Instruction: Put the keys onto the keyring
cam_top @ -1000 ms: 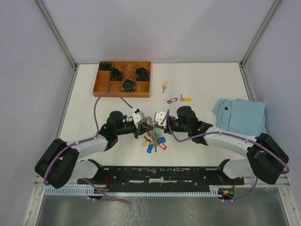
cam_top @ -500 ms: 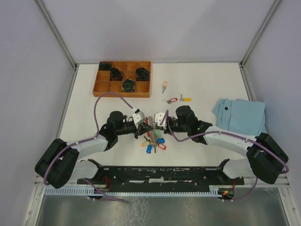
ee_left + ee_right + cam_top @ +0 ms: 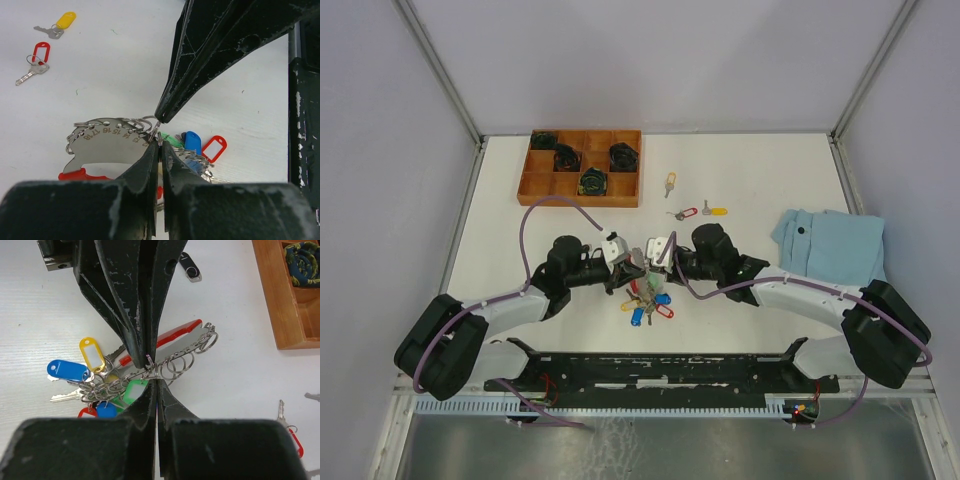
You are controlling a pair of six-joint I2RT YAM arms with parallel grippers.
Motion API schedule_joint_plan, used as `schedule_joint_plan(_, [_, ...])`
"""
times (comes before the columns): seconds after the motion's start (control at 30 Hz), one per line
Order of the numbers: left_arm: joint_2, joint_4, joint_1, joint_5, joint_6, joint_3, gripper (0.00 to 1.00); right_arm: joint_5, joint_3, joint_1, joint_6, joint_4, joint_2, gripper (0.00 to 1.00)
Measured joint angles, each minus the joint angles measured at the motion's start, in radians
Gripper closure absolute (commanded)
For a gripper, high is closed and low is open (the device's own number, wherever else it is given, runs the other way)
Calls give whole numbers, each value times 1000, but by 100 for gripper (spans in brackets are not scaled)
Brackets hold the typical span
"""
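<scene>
The keyring [image 3: 648, 300] lies between the arms: a silver numbered plate [image 3: 107, 140] with a row of small rings [image 3: 180, 360], a red strap [image 3: 177, 332] and blue, green, red and yellow tags. My left gripper [image 3: 160, 144] is shut, pinching a small ring at the plate's edge. My right gripper [image 3: 156, 381] is shut tip to tip against it on the same row of rings. Both meet just above the bunch, left gripper [image 3: 635, 268] and right gripper [image 3: 648, 268]. Loose keys lie beyond: a red-tagged key [image 3: 685, 213], a yellow-tagged key [image 3: 716, 210] and another key [image 3: 670, 183].
A wooden compartment tray [image 3: 545, 185] holding dark coiled items stands at the back left. A folded light-blue cloth [image 3: 830, 245] lies at the right. A small black fob [image 3: 190, 267] rests near the left arm.
The right gripper has stayed in place against the left gripper. The bunch and the loose keys have stayed put.
</scene>
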Motion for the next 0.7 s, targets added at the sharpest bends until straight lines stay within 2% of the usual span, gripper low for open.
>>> schedule_joint_plan(0.1, [0,2,0,8,8,0,74,16,0,0,0,3,0,99])
schedule_joint_plan(0.2, [-1,3,0,28,14,-2,69,32,0,0,1,9,0,99])
schedule_joint_plan(0.4, [-14,1,0,37,34,-6,68,45,0,0,1,26,0,100])
schedule_joint_plan(0.7, [-31,23,0,-72,34,-30,67,27,0,0,-1,45,15,99])
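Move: The left hand's nearly shut fingertips are on a small wire loop of the keyring, right at its hand point; the right hand pinches the same loop. From the left hand, the keyring's plate hangs some 4 cm below and 2 cm to the left, and a red tag sits about 7 cm back, 4 cm right and 6 cm below. On the table about 17 cm ahead and 9 cm below lie a red-tag key, 10 cm right, and a yellow-tag key, 17 cm right. The left fingers open to about a third and let go of the loop, the hand easing back half a centimetre and then swinging forward and left to stop about 1 cm from its start, still beside the loop with its fingertips parted. The right hand keeps its shut pinch on the loop and carries it about 1 cm forward and slightly up, turning hardly at all. ##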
